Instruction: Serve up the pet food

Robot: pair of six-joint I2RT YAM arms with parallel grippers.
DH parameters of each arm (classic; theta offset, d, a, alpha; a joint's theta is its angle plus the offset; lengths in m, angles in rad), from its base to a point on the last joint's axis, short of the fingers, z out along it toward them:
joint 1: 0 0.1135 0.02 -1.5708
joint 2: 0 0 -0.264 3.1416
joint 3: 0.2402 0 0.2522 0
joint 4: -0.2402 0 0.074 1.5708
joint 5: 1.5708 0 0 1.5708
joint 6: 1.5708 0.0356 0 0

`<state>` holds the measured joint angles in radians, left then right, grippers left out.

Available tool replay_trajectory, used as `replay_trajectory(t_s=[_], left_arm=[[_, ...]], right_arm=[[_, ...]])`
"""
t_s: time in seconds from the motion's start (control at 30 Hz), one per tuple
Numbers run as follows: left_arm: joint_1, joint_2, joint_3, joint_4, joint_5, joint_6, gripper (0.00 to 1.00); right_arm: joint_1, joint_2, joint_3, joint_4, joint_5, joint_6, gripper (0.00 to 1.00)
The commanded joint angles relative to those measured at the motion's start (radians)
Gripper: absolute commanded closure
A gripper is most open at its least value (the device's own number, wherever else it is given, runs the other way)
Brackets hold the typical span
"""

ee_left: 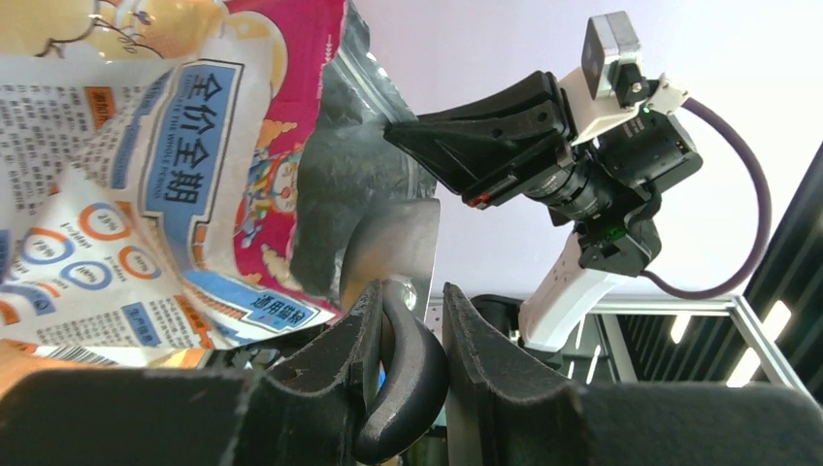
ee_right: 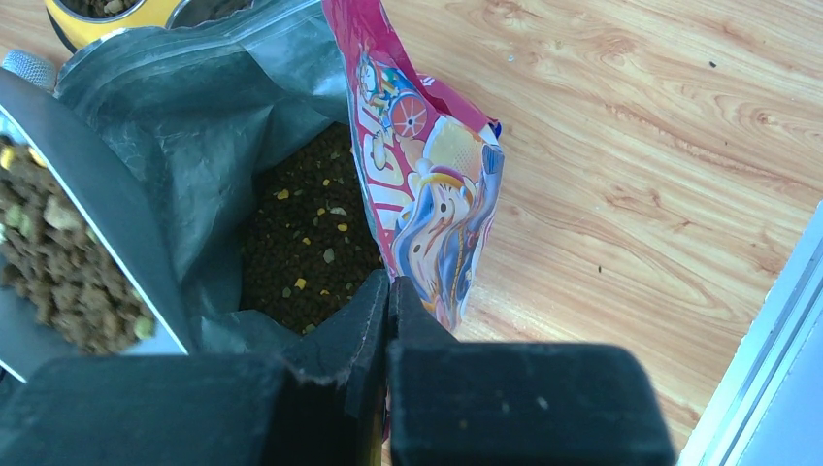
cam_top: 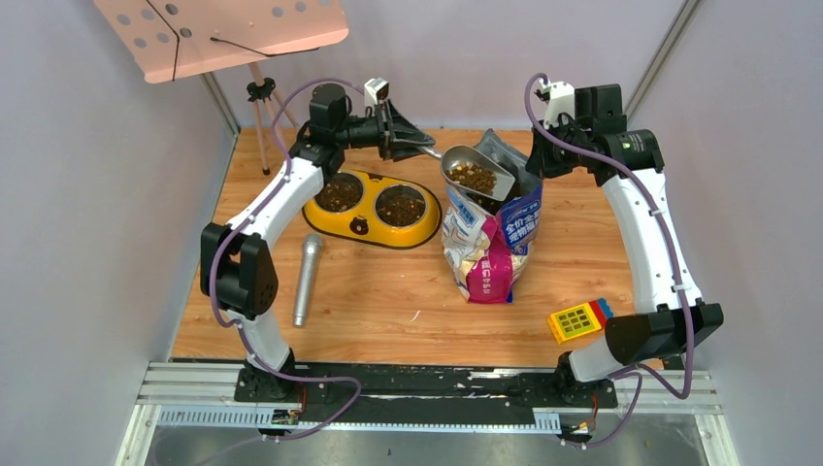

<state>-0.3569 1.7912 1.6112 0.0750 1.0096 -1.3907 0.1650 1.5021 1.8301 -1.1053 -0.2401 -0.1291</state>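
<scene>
The cat food bag (cam_top: pixel 490 243) stands open at the table's middle, with brown pet food (ee_right: pixel 301 243) inside it. My left gripper (cam_top: pixel 415 142) is shut on the black handle (ee_left: pixel 412 359) of the grey metal scoop (cam_top: pixel 477 175). The scoop is level over the bag's mouth and holds a heap of pet food (cam_top: pixel 474 176). My right gripper (ee_right: pixel 390 283) is shut on the bag's rim (ee_right: pixel 427 184) and holds the mouth open. In the right wrist view the loaded scoop (ee_right: pixel 58 262) is at the left edge.
A yellow double-bowl feeder (cam_top: pixel 359 226) lies left of the bag, with pet food in both bowls. A silver microphone-shaped object (cam_top: pixel 308 279) lies in front of it. A yellow and blue toy (cam_top: pixel 579 320) sits near the right arm's base. A pink stand (cam_top: pixel 223 29) rises at the back left.
</scene>
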Motion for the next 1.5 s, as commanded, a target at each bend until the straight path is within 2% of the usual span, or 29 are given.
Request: replay_trajectory(t_s=[0.0, 0.27, 0.43, 0.6, 0.77, 1.07, 1.47], left_arm=[[0.079, -0.109, -0.038, 0.065, 0.057, -0.01, 1.0], [-0.007, -0.071, -0.004, 0.077, 0.049, -0.022, 1.0], [0.028, -0.073, 0.006, 0.096, 0.052, -0.026, 1.0], [-0.003, 0.017, 0.119, 0.059, 0.047, 0.006, 1.0], [0.008, 0.017, 0.116, 0.044, 0.057, 0.02, 1.0], [0.098, -0.041, 0.084, 0.056, 0.022, 0.004, 1.0], [0.238, -0.153, -0.098, 0.065, 0.008, -0.019, 1.0]], right_arm=[[0.0, -0.031, 0.031, 0.069, 0.006, -0.006, 1.0], [-0.001, -0.017, 0.048, 0.069, -0.002, -0.002, 1.0], [0.001, -0.022, 0.054, 0.067, 0.004, -0.008, 1.0], [0.0, -0.018, 0.041, 0.065, -0.008, -0.008, 1.0], [-0.001, -0.01, 0.063, 0.065, -0.007, -0.007, 1.0], [-0.001, 0.003, 0.07, 0.066, -0.019, -0.008, 1.0], [0.0, 0.01, 0.071, 0.069, -0.028, 0.001, 1.0]])
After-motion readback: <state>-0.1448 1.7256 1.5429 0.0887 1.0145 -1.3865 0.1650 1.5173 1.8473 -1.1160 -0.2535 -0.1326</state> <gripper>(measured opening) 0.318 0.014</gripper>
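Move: The left hand holds the loaded scoop, its head reaching right over the bag mouth. The tray with the two bowls lies about 12 cm to this hand's left, 6 cm farther out and 34 cm below. The bag mouth is some 13 cm right, 4 cm back and 9 cm below; the microphone is about 28 cm left, 12 cm back. From the right hand the tray lies about 32 cm left, 8 cm ahead and 29 cm down. Still gripping the scoop handle, the left hand first shakes the scoop over the bag mouth, a few centimetres left and back again, and lifts about 2 cm. It then swings away from the bag towards the bowls, ending some 9 cm left and 4 cm forward, turning roughly 10 degrees counter-clockwise while sinking again. The right fingers stay put, pinching the bag's rim. ##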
